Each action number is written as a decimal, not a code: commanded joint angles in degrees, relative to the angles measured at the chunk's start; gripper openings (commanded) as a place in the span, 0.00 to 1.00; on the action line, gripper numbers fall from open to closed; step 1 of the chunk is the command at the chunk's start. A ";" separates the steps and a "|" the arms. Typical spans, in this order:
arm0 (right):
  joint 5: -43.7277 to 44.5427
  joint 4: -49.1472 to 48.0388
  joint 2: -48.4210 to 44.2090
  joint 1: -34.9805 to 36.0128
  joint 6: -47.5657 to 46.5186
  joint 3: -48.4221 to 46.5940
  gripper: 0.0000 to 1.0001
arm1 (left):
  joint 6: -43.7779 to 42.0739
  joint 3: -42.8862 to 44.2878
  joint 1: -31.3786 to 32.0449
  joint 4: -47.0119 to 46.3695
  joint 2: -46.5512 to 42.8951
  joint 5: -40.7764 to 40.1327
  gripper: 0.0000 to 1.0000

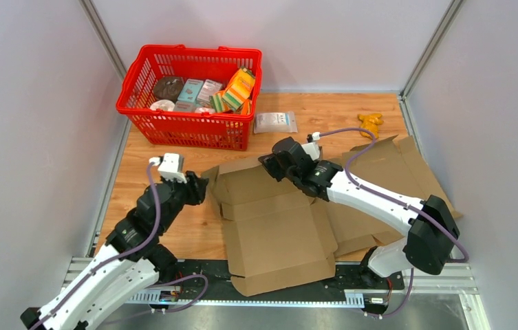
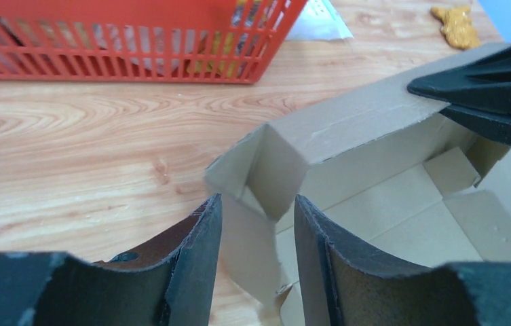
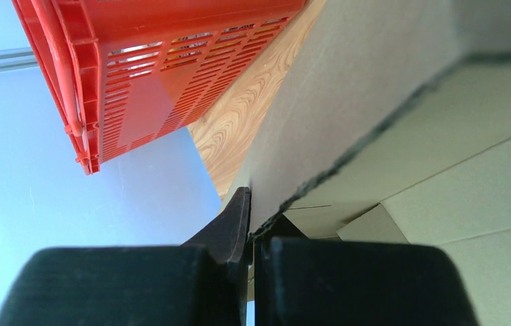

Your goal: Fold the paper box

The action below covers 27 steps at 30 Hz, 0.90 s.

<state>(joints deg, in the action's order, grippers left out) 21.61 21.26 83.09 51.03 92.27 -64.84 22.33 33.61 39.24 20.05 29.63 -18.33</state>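
The paper box (image 1: 276,220) is a brown cardboard blank lying mid-table, its far wall (image 2: 368,129) raised and a corner flap (image 2: 252,224) bent up on the left. My left gripper (image 1: 197,187) sits at that left corner, and in the left wrist view it (image 2: 258,227) is open, with the flap loose between the fingers (image 2: 201,251). My right gripper (image 1: 270,165) is shut on the top edge of the far wall (image 3: 347,102). The right wrist view shows this gripper (image 3: 249,210) pinching the board. The left wrist view also shows black at the right edge as the right gripper (image 2: 483,92).
A red basket (image 1: 190,96) holding groceries stands at the back left. A white packet (image 1: 275,122) and a yellow toy (image 1: 371,124) lie on the wood behind the box. More flat cardboard (image 1: 407,172) spreads under the right arm. Grey walls close in both sides.
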 commanded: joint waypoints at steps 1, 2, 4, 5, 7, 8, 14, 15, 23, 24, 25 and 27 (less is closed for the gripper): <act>-0.67 -3.14 -3.54 -2.15 -5.34 4.18 0.01 | 4.04 0.76 -0.13 8.58 -6.50 -5.22 0.52; -1.38 -4.46 -3.64 -2.59 -5.52 4.45 0.03 | 4.48 0.50 -0.05 9.29 -8.34 -5.75 0.52; -3.57 -5.69 -3.81 -3.74 -6.48 4.63 0.04 | 6.58 0.15 -0.22 12.09 -9.67 -9.07 0.52; -4.20 -6.74 -3.90 -4.00 -6.92 4.55 0.05 | 7.29 -0.12 -0.31 12.64 -10.37 -9.79 0.54; -5.78 -7.45 -4.25 -4.70 -8.06 4.37 0.06 | 8.08 -1.26 -0.75 12.38 -10.21 -9.02 0.57; -6.13 -8.07 -4.43 -4.97 -8.33 4.20 0.06 | 8.61 -1.44 -1.88 12.29 -9.07 -8.22 0.57; -13.25 -14.30 -4.52 -8.66 -10.44 5.77 0.03 | 9.05 -4.24 -4.96 5.27 -0.29 -2.07 0.58; -13.86 -14.92 -4.51 -9.27 -10.62 6.12 0.02 | 8.62 -5.38 -6.10 4.04 0.42 -1.54 0.59; -20.55 -19.93 -3.02 -10.95 -11.67 6.57 0.00 | 0.54 -9.34 -10.24 -16.34 8.60 16.91 0.73; -20.72 -20.55 -2.76 -11.03 -11.41 6.74 0.00 | -0.95 -9.00 -10.24 -17.58 9.65 17.62 0.72; -20.73 -22.29 -2.58 -11.03 -11.06 7.18 0.00 | -1.58 -8.39 -10.24 -18.81 11.75 18.06 0.72; -23.36 -23.10 -2.23 -11.03 -9.84 7.53 0.00 | -2.63 -6.29 -10.24 -19.61 13.61 20.43 0.70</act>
<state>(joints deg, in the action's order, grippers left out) 3.36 4.64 80.42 40.12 82.85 -58.06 24.53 23.94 29.21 10.50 40.07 -5.87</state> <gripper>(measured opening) 0.014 0.715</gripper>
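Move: The left hand, half open and empty, has the box's standing left flap about 4 cm ahead, 4 cm to its right and 8 cm lower; the box floor's middle lies some 22 cm right, 9 cm back and 18 cm below, the red basket's middle 27 cm ahead and 5 cm left. The right hand already pinches the far wall's edge; from it that flap lies roughly 12 cm left and 5 cm back, the white packet 14 cm ahead and 4 cm right. The left hand backs off leftward about 4 cm, then sinks roughly 10 cm past its highest point while its fingers tip down and spread wider, and finally comes in forward and to the right towards the outer side of the left flap. Meanwhile the shut right fingers keep their pinch on the far wall and carry it about 3 cm forward, first drifting slightly right, then rising some 2 cm as the wrist turns counter-clockwise. ##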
